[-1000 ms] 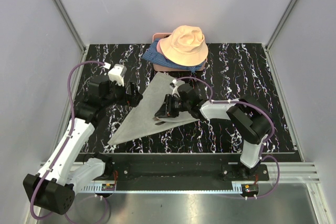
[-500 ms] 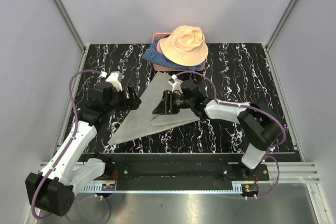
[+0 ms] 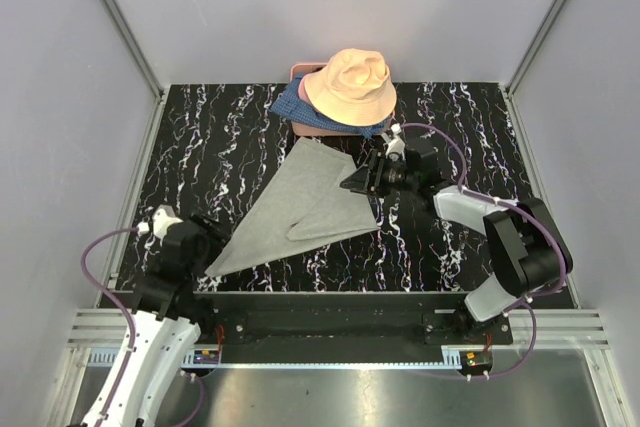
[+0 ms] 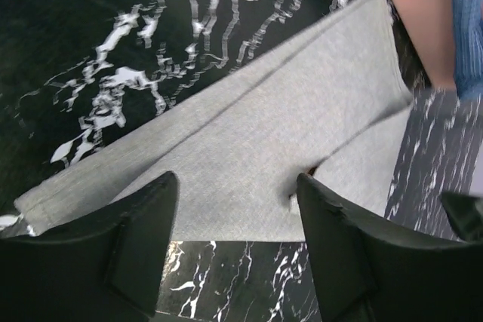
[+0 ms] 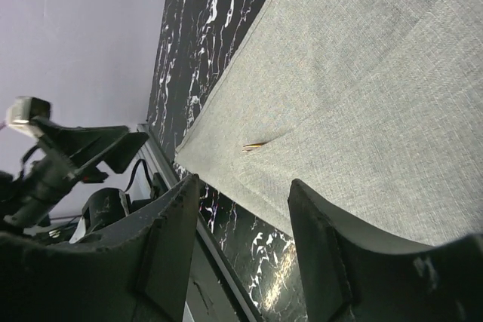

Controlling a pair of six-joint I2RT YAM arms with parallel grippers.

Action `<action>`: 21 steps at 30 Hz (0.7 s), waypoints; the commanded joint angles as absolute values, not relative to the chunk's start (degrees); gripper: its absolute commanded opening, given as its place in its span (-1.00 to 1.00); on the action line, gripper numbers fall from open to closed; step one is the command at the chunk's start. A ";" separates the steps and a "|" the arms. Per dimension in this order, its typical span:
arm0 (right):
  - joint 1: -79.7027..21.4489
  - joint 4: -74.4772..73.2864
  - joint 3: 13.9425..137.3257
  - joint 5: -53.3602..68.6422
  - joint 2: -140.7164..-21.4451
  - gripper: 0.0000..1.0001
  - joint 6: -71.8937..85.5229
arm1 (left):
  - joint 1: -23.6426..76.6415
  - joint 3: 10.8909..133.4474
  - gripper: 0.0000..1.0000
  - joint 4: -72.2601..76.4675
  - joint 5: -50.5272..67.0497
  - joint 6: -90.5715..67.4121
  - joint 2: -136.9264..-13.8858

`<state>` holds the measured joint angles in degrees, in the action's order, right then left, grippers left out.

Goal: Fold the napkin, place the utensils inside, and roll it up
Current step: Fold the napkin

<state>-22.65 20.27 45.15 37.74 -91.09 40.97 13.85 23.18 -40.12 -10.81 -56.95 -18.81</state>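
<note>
The light-grey napkin (image 3: 300,205) lies flat on the black marbled table (image 3: 470,127), folded into a long triangle with a flap laid over its right half. Of the utensils only a copper tip (image 5: 254,145) pokes out from under the flap's edge; the rest is hidden inside the fold. My left gripper (image 3: 205,239) hovers open near the napkin's near-left tip, with nothing between its fingers (image 4: 143,239). My right gripper (image 3: 362,179) is open beside the napkin's right corner, holding nothing, and looks across the cloth (image 5: 362,73).
A peach bucket hat (image 3: 350,85) rests on blue patterned fabric (image 3: 292,103) at the table's back edge, just beyond the napkin's far corner. Grey walls enclose the sides. A black rail (image 3: 320,312) runs along the near edge.
My left arm has drawn back from the napkin's left edge to the near-left corner, jaws narrowing. My right gripper opened and slid off the cloth to the right, leaving the flap lying flat.
</note>
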 commanded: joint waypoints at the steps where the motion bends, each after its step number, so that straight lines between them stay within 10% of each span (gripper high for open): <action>1: -20.22 25.92 42.81 42.62 -88.15 0.19 41.83 | 13.27 18.90 0.24 -44.30 -16.70 -70.73 -19.06; 21: -14.77 34.36 37.88 48.16 -91.31 0.18 46.93 | 12.92 19.68 -0.23 -55.28 -18.02 -84.38 -23.90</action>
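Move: The napkin's near-left tip lies about 4 cm back from the left hand, 4 cm to its left and some 11 cm below. From that same hand, the fork head peeking from the fold is roughly 7 cm ahead and 16 cm right, and the folded-over flap's middle about 13 cm ahead and 26 cm right, both on the table. From the right hand the tip is some 38 cm left and 17 cm back, about 13 cm lower. Left hand sinks about 7 cm and back towards the napkin tip, fingers half closing; right withdraws some 4 cm rightward. ##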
